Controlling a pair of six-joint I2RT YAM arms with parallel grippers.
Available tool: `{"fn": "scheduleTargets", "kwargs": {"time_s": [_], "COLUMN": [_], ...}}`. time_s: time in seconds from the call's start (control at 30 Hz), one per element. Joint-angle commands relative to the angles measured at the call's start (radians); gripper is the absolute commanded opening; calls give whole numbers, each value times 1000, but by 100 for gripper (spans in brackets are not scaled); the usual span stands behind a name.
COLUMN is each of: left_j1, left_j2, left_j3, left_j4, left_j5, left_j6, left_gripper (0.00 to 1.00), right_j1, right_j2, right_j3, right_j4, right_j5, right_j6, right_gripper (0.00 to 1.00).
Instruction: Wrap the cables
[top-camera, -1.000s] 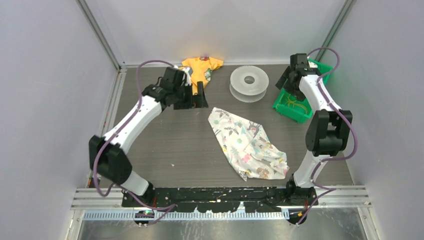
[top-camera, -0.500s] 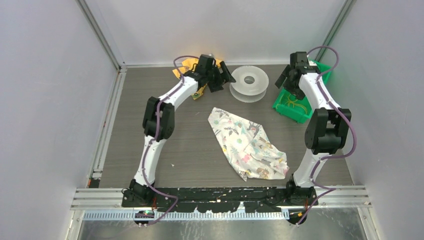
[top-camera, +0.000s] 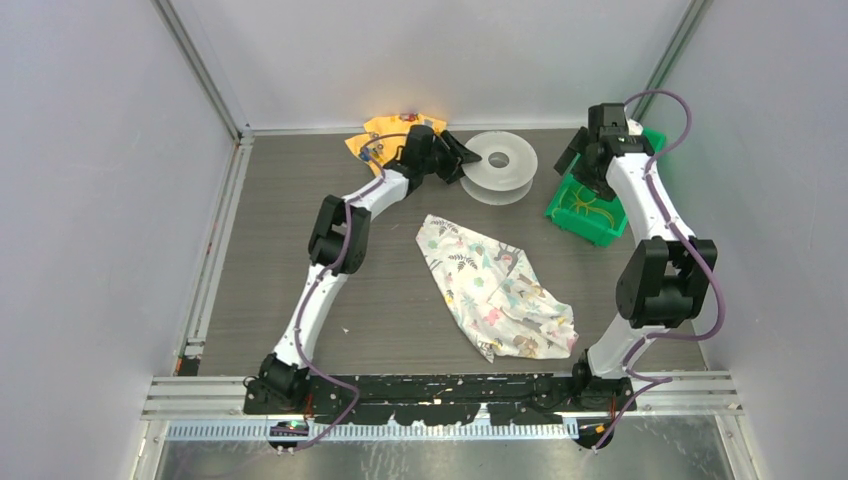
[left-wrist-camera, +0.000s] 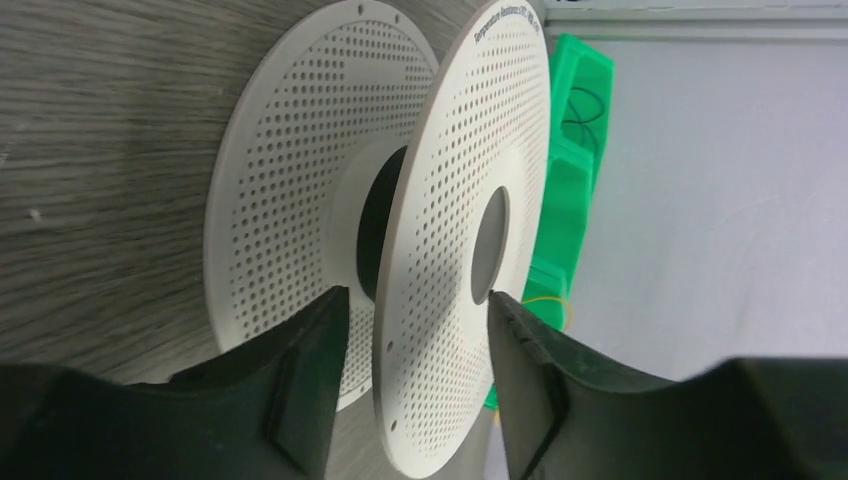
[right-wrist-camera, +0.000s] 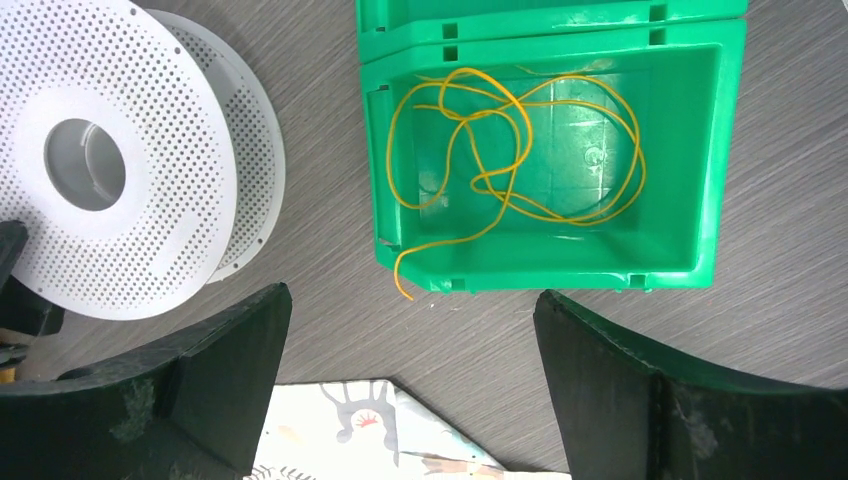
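The cables (right-wrist-camera: 500, 150) are one thin yellow-orange cord lying in loose loops inside the green bin (right-wrist-camera: 720, 150), with one end hanging over its near wall. They show faintly in the top view as the cables (top-camera: 590, 210). A white perforated spool (top-camera: 498, 165) lies flat at the back centre. My left gripper (top-camera: 468, 160) reaches it from the left. In the left wrist view the left gripper (left-wrist-camera: 415, 297) is open, one finger on each side of the spool's upper rim (left-wrist-camera: 450, 200). My right gripper (right-wrist-camera: 410, 293) hangs open and empty over the table just in front of the bin.
A patterned white cloth (top-camera: 495, 290) lies crumpled mid-table, and its corner shows below the right fingers (right-wrist-camera: 350, 430). An orange garment (top-camera: 385, 135) lies at the back, partly under the left arm. The green bin (top-camera: 580, 222) stands by the right wall.
My left arm has swung right from beside the orange garment to the spool, and its jaws have narrowed around the upper rim. The right arm has shifted only slightly.
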Motion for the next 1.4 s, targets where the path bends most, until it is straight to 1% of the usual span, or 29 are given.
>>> {"fn": "scheduleTargets", "kwargs": {"time_s": [0.0,0.03,0.1,0.17,0.2,0.23,0.3,0.33,0.43,0.47,0.53,0.6,0.67,0.73,0.83,1.0,1.07,1.17,1.27,1.37], "left_j1": [-14,-16,-13,-7,-2,3,9,10,1,-8,-41,-91,-134,-167,-197,-252,-266,-279,-284,-287], "left_j2": [9,6,-3,-28,-47,-70,-128,-164,-284,-318,-377,-421,-458,-487,-509,-505,-506,-496,-496,-496], "left_j3": [27,25,18,9,7,4,-15,-20,-15,-9,1,-7,-50,-101,-141,-154,-170,-170,-175,-174], "left_j4": [184,185,183,167,143,116,94,54,-112,-176,-298,-378,-396,-385,-383,-395,-385,-391,-392,-391], "left_j5": [43,43,52,58,61,68,82,82,34,-5,-118,-276,-378,-450,-482,-569,-589,-593,-589,-590], "left_j6": [-97,-95,-91,-68,-52,-35,24,69,286,380,615,809,975,1083,1141,1207,1205,1196,1177,1153], "left_gripper": [51,48,29,13,4,1,1,0,0,0,1,1,0,0,0,0,0,0,0,0], "right_j1": [-3,-3,-5,-5,-5,-5,-7,-7,-10,-10,-11,-15,-19,-19,-20,-21,-20,-20,-20,-20], "right_j2": [-64,-67,-66,-67,-68,-71,-76,-79,-70,-62,-43,-15,22,70,149,272,307,345,359,361], "right_j3": [-19,-21,-22,-27,-31,-37,-49,-56,-65,-60,-51,-35,-12,23,82,200,243,283,287,271], "right_j4": [5,3,-2,-6,-5,-3,7,14,26,24,23,24,30,34,30,17,2,-14,-17,-15], "right_j5": [-1,-3,-5,-10,-12,-15,-29,-33,-16,0,38,54,59,65,57,39,31,16,6,-6], "right_j6": [-5,-5,-3,-2,-1,0,3,5,7,4,-5,-7,-10,-14,-16,-18,-20,-23,-21,-16], "right_gripper": [96,96,96,96,96,96,96,96,96,96,95,90,85,80,75,71,69,57,49,48]}}
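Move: The spool lies flat, its middle about 7 cm right of the left hand, 2 ahead and 4 below, with its upper flange's rim already between the open fingers; the yellow cloth is some 15 cm left and 5 ahead. From the right hand, the orange cable is about 7 cm ahead, 5 right and 15 below, inside the green box, whose middle is 10 ahead and 8 right. The spool is 14 left and 11 ahead of the right hand. Easing about 1 cm right, the left hand shuts on the flange's rim, then lifts and draws back some 12 cm, its left side rolling up (roughly 75 degrees of turn in all); it peaks near 14 cm up and sinks again to about 9. The right hand first drifts back slightly, then reaches forward and down towards the cable, fingers closing to half open. ##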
